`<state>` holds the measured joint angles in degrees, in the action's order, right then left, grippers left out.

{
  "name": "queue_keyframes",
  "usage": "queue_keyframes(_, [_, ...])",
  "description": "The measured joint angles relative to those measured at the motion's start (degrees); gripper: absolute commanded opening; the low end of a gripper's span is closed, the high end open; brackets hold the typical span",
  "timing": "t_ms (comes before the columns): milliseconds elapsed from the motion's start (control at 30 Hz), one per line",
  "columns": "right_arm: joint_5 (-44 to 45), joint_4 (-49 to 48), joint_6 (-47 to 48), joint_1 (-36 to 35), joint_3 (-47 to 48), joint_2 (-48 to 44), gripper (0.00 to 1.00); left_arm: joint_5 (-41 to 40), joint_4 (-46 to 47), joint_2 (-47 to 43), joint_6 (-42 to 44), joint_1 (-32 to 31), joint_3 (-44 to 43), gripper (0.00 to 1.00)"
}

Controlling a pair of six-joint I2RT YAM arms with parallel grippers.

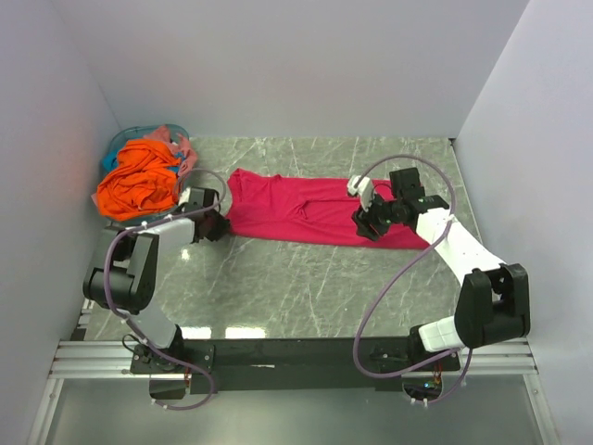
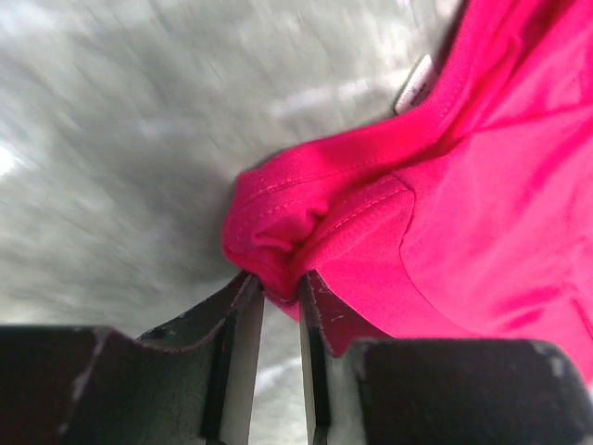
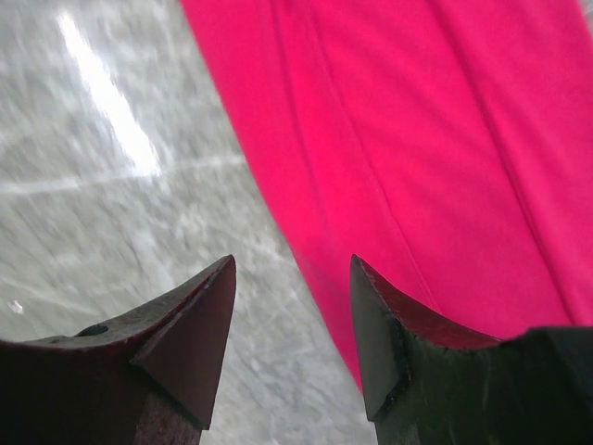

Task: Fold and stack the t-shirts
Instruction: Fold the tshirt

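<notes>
A crimson-pink t-shirt (image 1: 306, 206) lies as a long flat band across the middle of the marble table. My left gripper (image 1: 219, 225) is at its near left corner. In the left wrist view that gripper (image 2: 281, 283) is shut on a bunched fold of the crimson cloth (image 2: 482, 204), next to the collar seam. My right gripper (image 1: 364, 225) hangs over the band's near edge towards its right end. In the right wrist view it (image 3: 292, 273) stands open well above the edge of the shirt (image 3: 417, 120), with nothing between its fingers. A bright orange t-shirt (image 1: 139, 185) lies crumpled at the far left, with a paler salmon-pink one (image 1: 176, 141) behind it.
A round teal basket (image 1: 119, 144) holds the crumpled shirts in the far left corner, against the left wall. White walls close the table on the left, back and right. Bare marble (image 1: 296, 287) lies between the crimson shirt and the arm bases.
</notes>
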<state>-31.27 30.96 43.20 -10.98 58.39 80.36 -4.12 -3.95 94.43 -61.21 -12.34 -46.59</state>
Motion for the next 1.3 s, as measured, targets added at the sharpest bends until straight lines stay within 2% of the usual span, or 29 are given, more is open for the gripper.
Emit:
queue_keyframes(133, [1.57,0.79,5.11,0.00,-3.23,-0.15,0.59,-0.11,-2.91,2.36,3.96,3.06,-3.76,0.23])
queue_keyframes(367, [3.23,1.22,13.46,-1.51,-7.65,-1.95,0.59,2.71,-4.81,9.07,9.38,6.12,-12.68,0.24])
queue_keyframes(433, [4.42,0.15,15.23,-3.06,-9.84,-2.36,0.59,3.02,-5.68,10.12,10.38,6.10,-14.86,0.28])
queue_keyframes(500, [6.54,-1.38,16.81,-4.96,-12.35,-2.32,0.59,3.37,-6.78,10.40,11.43,6.10,-16.94,0.38])
queue_keyframes(533, [7.56,-2.01,17.27,-5.79,-13.44,-2.14,0.59,3.48,-7.15,10.40,12.13,6.10,-17.90,0.47])
queue_keyframes(633, [11.02,-3.76,17.79,-7.56,-14.21,-0.11,0.59,4.33,-7.13,9.62,13.25,6.10,-19.10,0.56])
queue_keyframes(900, [20.04,-11.41,17.81,-7.74,-15.47,2.25,0.58,7.89,-8.09,-2.67,15.39,6.10,-18.25,0.63])
queue_keyframes(1133, [23.04,-12.41,19.45,-6.97,-18.38,1.53,0.58,7.93,-10.08,-15.13,18.27,6.49,-17.40,0.74])
queue_keyframes(1300, [25.09,-13.35,20.52,-5.25,-18.73,2.29,0.55,7.26,-14.05,-21.73,22.01,8.07,-17.14,0.77])
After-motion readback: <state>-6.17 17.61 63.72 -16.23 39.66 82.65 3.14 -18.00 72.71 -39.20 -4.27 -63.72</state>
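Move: At the near left corner of the folded t-shirt, the left hand already grips the cloth; the table spot it is taken to lies some 6 cm ahead and 3 cm left. From this hand the clothes basket is about 18 cm left and 10 cm ahead, the shirt's far left corner 15 cm ahead, 2 cm right. For the right hand, the near right corner is about 12 cm right, level, and 12 cm down; the far right corner, 17 cm ahead of it. Dragging the pinched corner low over the table, the left hand goes about 7 cm forward and a little left, then opens, lets go and climbs steeply some 20 cm, easing back with its fingers tilting up. The open right hand sinks about 10 cm and shifts right towards the near right corner, tipping its fingers 30 degrees steeper until they straddle the near edge. ##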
